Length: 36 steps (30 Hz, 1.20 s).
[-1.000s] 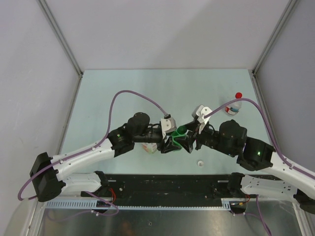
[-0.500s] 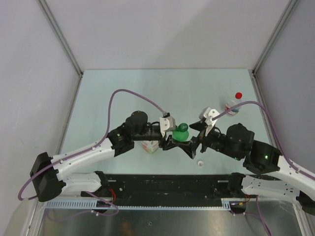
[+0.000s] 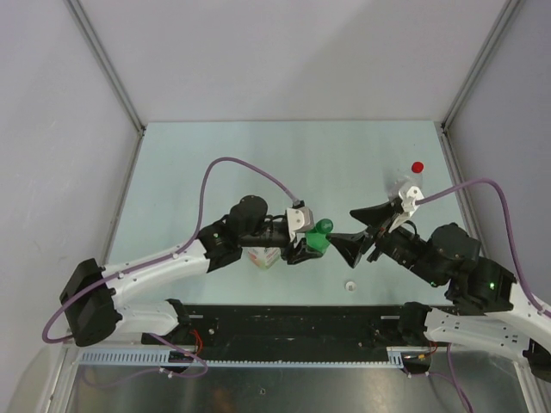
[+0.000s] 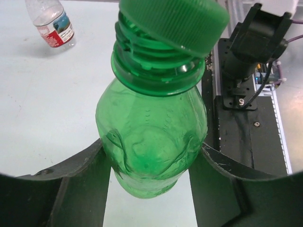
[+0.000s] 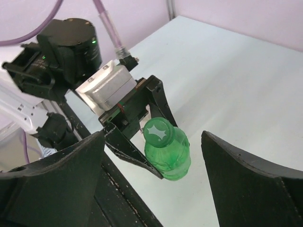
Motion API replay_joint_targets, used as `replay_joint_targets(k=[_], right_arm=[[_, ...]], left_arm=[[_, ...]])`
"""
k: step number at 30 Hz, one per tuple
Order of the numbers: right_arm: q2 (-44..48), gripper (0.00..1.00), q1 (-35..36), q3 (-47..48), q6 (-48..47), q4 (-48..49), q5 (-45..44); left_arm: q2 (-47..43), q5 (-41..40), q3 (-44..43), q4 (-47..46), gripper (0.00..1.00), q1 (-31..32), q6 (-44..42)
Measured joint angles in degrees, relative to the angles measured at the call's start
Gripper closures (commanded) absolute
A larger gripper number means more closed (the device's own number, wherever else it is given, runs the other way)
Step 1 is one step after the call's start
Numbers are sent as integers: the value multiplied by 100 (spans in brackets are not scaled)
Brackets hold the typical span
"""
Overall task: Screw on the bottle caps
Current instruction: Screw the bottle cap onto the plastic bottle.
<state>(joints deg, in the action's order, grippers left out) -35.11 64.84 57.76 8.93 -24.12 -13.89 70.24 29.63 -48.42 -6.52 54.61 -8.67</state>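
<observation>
My left gripper (image 3: 312,245) is shut on the body of the green bottle (image 4: 151,132) and holds it off the table. The green cap (image 4: 177,21) sits tilted on the bottle's neck; it also shows as the green cap (image 5: 158,132) from above. My right gripper (image 3: 355,231) hangs open just right of the bottle, touching nothing. In the right wrist view its fingers (image 5: 71,165) stand wide on either side of the bottle, well apart from it. The red cap (image 3: 417,167) tops the small clear bottle (image 3: 408,186) at the far right. The white cap (image 3: 350,285) lies loose near the front edge.
A wider clear bottle with an orange label (image 3: 263,255) stands under my left forearm. The black base rail (image 3: 301,318) runs along the near edge. Grey walls close in the table on the left, back and right.
My right gripper has opened, let go of the green cap and drawn back to the right. My left gripper has shifted slightly right with the green bottle.
</observation>
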Motion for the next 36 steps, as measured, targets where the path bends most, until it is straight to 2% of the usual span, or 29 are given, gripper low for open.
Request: replay_joint_targets(k=[8,14,36], right_arm=[[-404,25,-2,240,962,-575,-846],[-807,31,0,420,1325,-857,-1165],[-1252,49,-37,422,1482,-861,-1408]], left_arm=[[256,-466,0,-107,100,-4,22],[369,-632,0,-149,100,-4,57],[435,-710,0,-195,100,-4,70]])
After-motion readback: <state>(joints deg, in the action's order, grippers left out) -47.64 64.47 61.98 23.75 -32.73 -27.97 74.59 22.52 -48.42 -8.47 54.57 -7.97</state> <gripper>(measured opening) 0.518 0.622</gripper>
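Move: The green cap on the green plastic bottle in the left hand's grip sits about 5 cm left, 2 cm ahead and 5 cm below the right hand. From the left hand it lies some 6 cm up, level fore and aft and 1 cm right. The loose white cap is on the table some 3 cm back, 2 cm right and 35 cm below the right hand; the red-capped bottle stands about 26 cm ahead, 16 cm right and 27 cm below that hand. The green cap is approached by the right hand, which sinks about 5 cm and reaches 4 cm forward, tipping its fingers down and turning clockwise some 15 degrees each as they close from nearly wide open to about half. The left hand keeps its hold on the bottle, shifting it under 3 cm forward and slightly less down, then steadying it. The right fingertips end close on either side of the cap, with no grip yet evident. ##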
